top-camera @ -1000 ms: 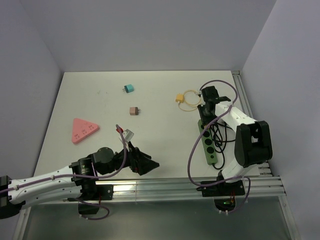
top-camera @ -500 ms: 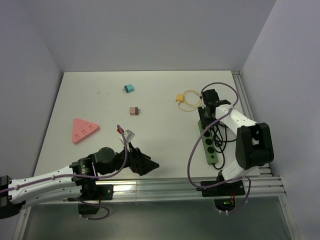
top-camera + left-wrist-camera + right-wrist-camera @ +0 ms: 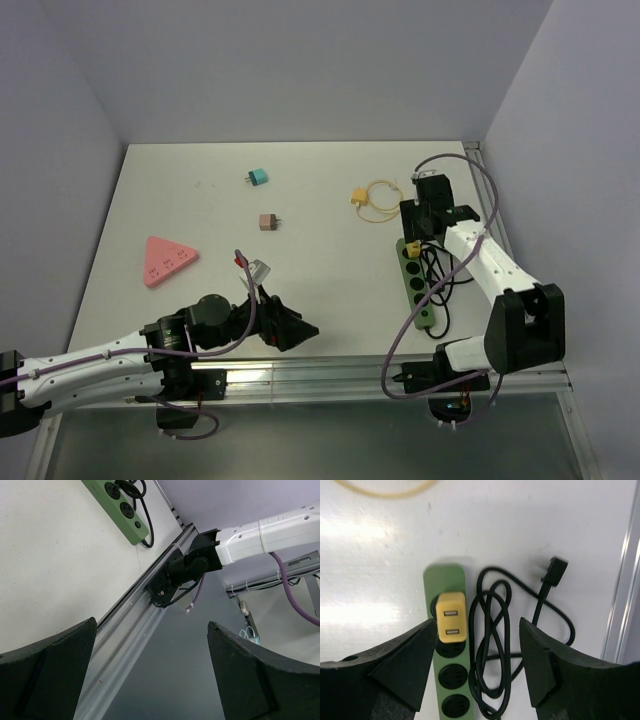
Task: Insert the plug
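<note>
A yellow plug (image 3: 451, 623) with two USB slots sits in the end socket of the green power strip (image 3: 445, 582). My right gripper (image 3: 477, 621) hovers above it, open, with a finger on either side and nothing held. From above, that gripper (image 3: 425, 213) is over the strip's far end (image 3: 418, 290) at the table's right. The strip's black cord (image 3: 492, 630) lies coiled beside it, its own black plug (image 3: 554, 570) loose on the table. My left gripper (image 3: 295, 328) stays well above the table near the front edge, open and empty (image 3: 151, 622).
A pink triangular block (image 3: 168, 260) lies at the left, with a teal adapter (image 3: 259, 177) and a brown adapter (image 3: 268, 221) mid-table. A yellow looped cable (image 3: 372, 198) lies just left of the right gripper. Aluminium rails (image 3: 350, 365) run along the front and right edges.
The right gripper's jaws have opened off the yellow plug, which stays in the strip. The right arm's elbow has swung out to the right. The left arm has not moved.
</note>
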Robot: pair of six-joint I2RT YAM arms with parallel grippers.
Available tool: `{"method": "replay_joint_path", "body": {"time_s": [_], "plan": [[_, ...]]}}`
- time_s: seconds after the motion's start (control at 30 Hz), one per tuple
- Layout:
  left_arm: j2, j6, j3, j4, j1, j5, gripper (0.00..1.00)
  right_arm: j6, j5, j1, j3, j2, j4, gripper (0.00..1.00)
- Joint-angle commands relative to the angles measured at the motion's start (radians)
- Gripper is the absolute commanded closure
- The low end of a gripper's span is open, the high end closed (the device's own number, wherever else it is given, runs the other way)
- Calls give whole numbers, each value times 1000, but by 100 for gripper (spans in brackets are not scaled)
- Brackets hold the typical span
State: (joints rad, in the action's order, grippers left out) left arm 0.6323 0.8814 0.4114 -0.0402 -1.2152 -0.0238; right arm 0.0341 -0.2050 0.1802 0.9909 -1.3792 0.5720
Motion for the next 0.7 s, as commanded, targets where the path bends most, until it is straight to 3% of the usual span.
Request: {"method": "replay_joint_path", "body": {"time_s": [0.0,0.07,0.1,0.2,0.3,0.4,0.6,0.67], "plan": [[-6,7,6,-35,0,-4,3,-11,-14,21,0,69,-142,26],[-9,8,3,-38,0,-5,2,-69,-96,38,6,71,-211,20],[-11,8,1,-36,0,-7,2,-98,-128,45,20,62,-228,1],[-14,-1,6,-30,0,-19,2,-180,-126,71,140,-15,-209,0],[-11,-21,17,-12,0,-48,2,-240,-221,126,283,-104,-160,0],[-9,-45,26,0,0,-91,2,-258,-90,143,422,-211,-103,0],[42,-124,66,31,0,-215,2,-319,-36,143,661,-443,-44,0],[76,-130,87,37,0,-301,1,-345,-7,143,719,-530,-9,6]]}}
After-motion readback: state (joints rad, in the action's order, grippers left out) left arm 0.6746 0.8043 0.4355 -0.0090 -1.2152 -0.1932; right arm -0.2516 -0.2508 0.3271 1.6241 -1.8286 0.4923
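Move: The right hand, empty, is bound for the cabled charger, about 17 cm ahead, 14 cm left and 10 cm below; its yellow cable coil lies 7 cm to the charger's right. The yellow plug, already in the green strip, is 1 cm back, 2 cm left and 6 cm below the right hand; the strip's middle is some 10 cm back, 2 cm left, 8 cm down. From the left hand the charger is roughly 41 cm ahead, 17 cm right, 19 cm below. Forward some 16 cm and left about 11, the right hand swings up away from the seated yellow plug towards the cabled charger, climbing nearly 10 cm before sinking 2 at the end. Its part-open fingers spread wide, and the wrist tips them up about 15 degrees and rolls its left side up. Late on, the empty left hand starts forward about 3 cm, turning counter-clockwise. ##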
